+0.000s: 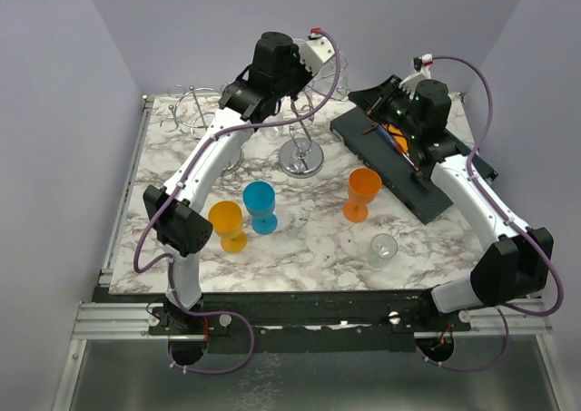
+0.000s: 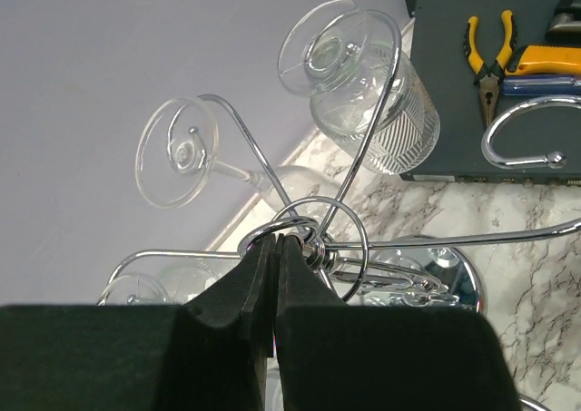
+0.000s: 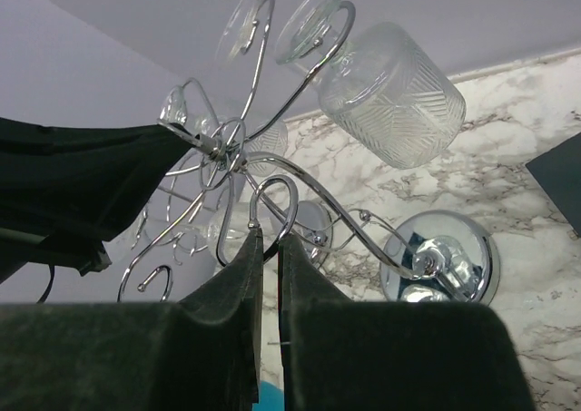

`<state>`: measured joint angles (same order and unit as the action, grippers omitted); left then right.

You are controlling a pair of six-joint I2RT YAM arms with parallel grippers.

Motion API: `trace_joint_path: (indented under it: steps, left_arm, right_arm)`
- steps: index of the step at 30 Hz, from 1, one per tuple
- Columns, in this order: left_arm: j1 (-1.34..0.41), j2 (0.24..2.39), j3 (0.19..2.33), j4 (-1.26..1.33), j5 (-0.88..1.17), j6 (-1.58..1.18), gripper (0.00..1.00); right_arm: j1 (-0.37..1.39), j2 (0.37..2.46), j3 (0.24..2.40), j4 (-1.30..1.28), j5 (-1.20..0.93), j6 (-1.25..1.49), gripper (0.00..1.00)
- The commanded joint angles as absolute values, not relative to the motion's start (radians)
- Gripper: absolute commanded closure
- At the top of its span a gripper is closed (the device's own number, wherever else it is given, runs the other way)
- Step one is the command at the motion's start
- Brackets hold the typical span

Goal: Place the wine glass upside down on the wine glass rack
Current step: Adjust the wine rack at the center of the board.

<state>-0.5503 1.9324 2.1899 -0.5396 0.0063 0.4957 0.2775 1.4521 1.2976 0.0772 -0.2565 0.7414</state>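
The chrome wine glass rack [image 1: 301,160] stands at the back middle of the marble table. At least three clear glasses hang upside down from its hooks, among them a ribbed one [image 2: 377,102] and a slim-stemmed one [image 2: 177,152]. My left gripper [image 2: 275,240] is shut, its tips against the rack's top ring [image 2: 318,202]; I cannot tell if it pinches the wire. My right gripper [image 3: 270,237] is shut to a thin slit, with a rack hook [image 3: 277,198] just past its tips and nothing seen held. A clear wine glass [image 1: 382,249] stands upright near the front right.
A yellow goblet [image 1: 227,225], a blue goblet [image 1: 260,205] and an orange goblet [image 1: 363,193] stand in the middle of the table. A black case [image 1: 399,171] with pliers [image 2: 490,57] lies at the back right. A second wire stand [image 1: 195,112] is at the back left.
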Motion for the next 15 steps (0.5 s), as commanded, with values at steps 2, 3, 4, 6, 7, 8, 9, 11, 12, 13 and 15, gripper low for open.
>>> trace_joint_path:
  steps: [2, 3, 4, 6, 7, 8, 9, 11, 12, 13, 15]
  left_arm:
    - [-0.514, 1.932, 2.214, -0.483, -0.09, 0.51, 1.0]
    - [-0.514, 1.927, 2.206, -0.482, -0.084, 0.507, 1.0]
    - [-0.514, 1.919, 2.198, -0.483, -0.077, 0.502, 1.0]
    - [-0.514, 1.902, 2.182, -0.484, -0.071, 0.494, 1.0]
    - [-0.514, 1.891, 2.172, -0.485, -0.069, 0.488, 0.96]
    - [-0.514, 1.878, 2.161, -0.484, -0.065, 0.484, 0.89]
    - [-0.515, 1.864, 2.144, -0.485, -0.062, 0.48, 0.79]
    - [-0.515, 1.827, 2.111, -0.484, -0.056, 0.47, 0.6]
    - [-0.514, 1.806, 2.094, -0.485, -0.055, 0.468, 0.52]
    - [-0.514, 1.79, 2.076, -0.486, -0.057, 0.462, 0.46]
    - [-0.514, 1.747, 2.037, -0.486, -0.05, 0.447, 0.37]
  right_arm:
    - [0.304, 1.427, 1.248, 0.016, -0.23, 0.707, 1.0]
    - [0.304, 1.426, 1.251, 0.012, -0.225, 0.706, 1.0]
    - [0.304, 1.427, 1.256, 0.006, -0.216, 0.704, 1.0]
    - [0.303, 1.425, 1.268, 0.002, -0.204, 0.697, 0.95]
    - [0.304, 1.423, 1.278, -0.025, -0.197, 0.694, 0.93]
    - [0.304, 1.422, 1.286, -0.038, -0.19, 0.693, 0.91]
    - [0.303, 1.418, 1.294, -0.047, -0.183, 0.691, 0.88]
    - [0.304, 1.408, 1.306, -0.063, -0.173, 0.688, 0.76]
    - [0.304, 1.403, 1.309, -0.074, -0.168, 0.684, 0.7]
    - [0.303, 1.395, 1.315, -0.084, -0.162, 0.681, 0.66]
    - [0.303, 1.38, 1.328, -0.114, -0.148, 0.666, 0.59]
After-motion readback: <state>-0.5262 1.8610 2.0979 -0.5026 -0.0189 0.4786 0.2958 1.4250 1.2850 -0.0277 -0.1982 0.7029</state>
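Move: The wine rack's top finial is right at the left hand's shut fingertips, with the hub a couple of centimetres below. The curled end of a rack arm is between the right fingertips, and the hub lies about 13 cm to that hand's left and 3 cm ahead. A patterned glass hangs upside down some 7 cm ahead and 9 cm right of the left hand. The stemmed glass hangs roughly 10 cm straight ahead of it. The rack's finial and curled arm are let go as both hands, after holding nearly still, spread their fingers. The left opens about halfway and slips some 2 cm to the left of the hub, easing very slightly up. The right opens about a third and sinks about 2 cm, drawing back 1 cm, its fingers tipping down slightly, clear of the curl. ##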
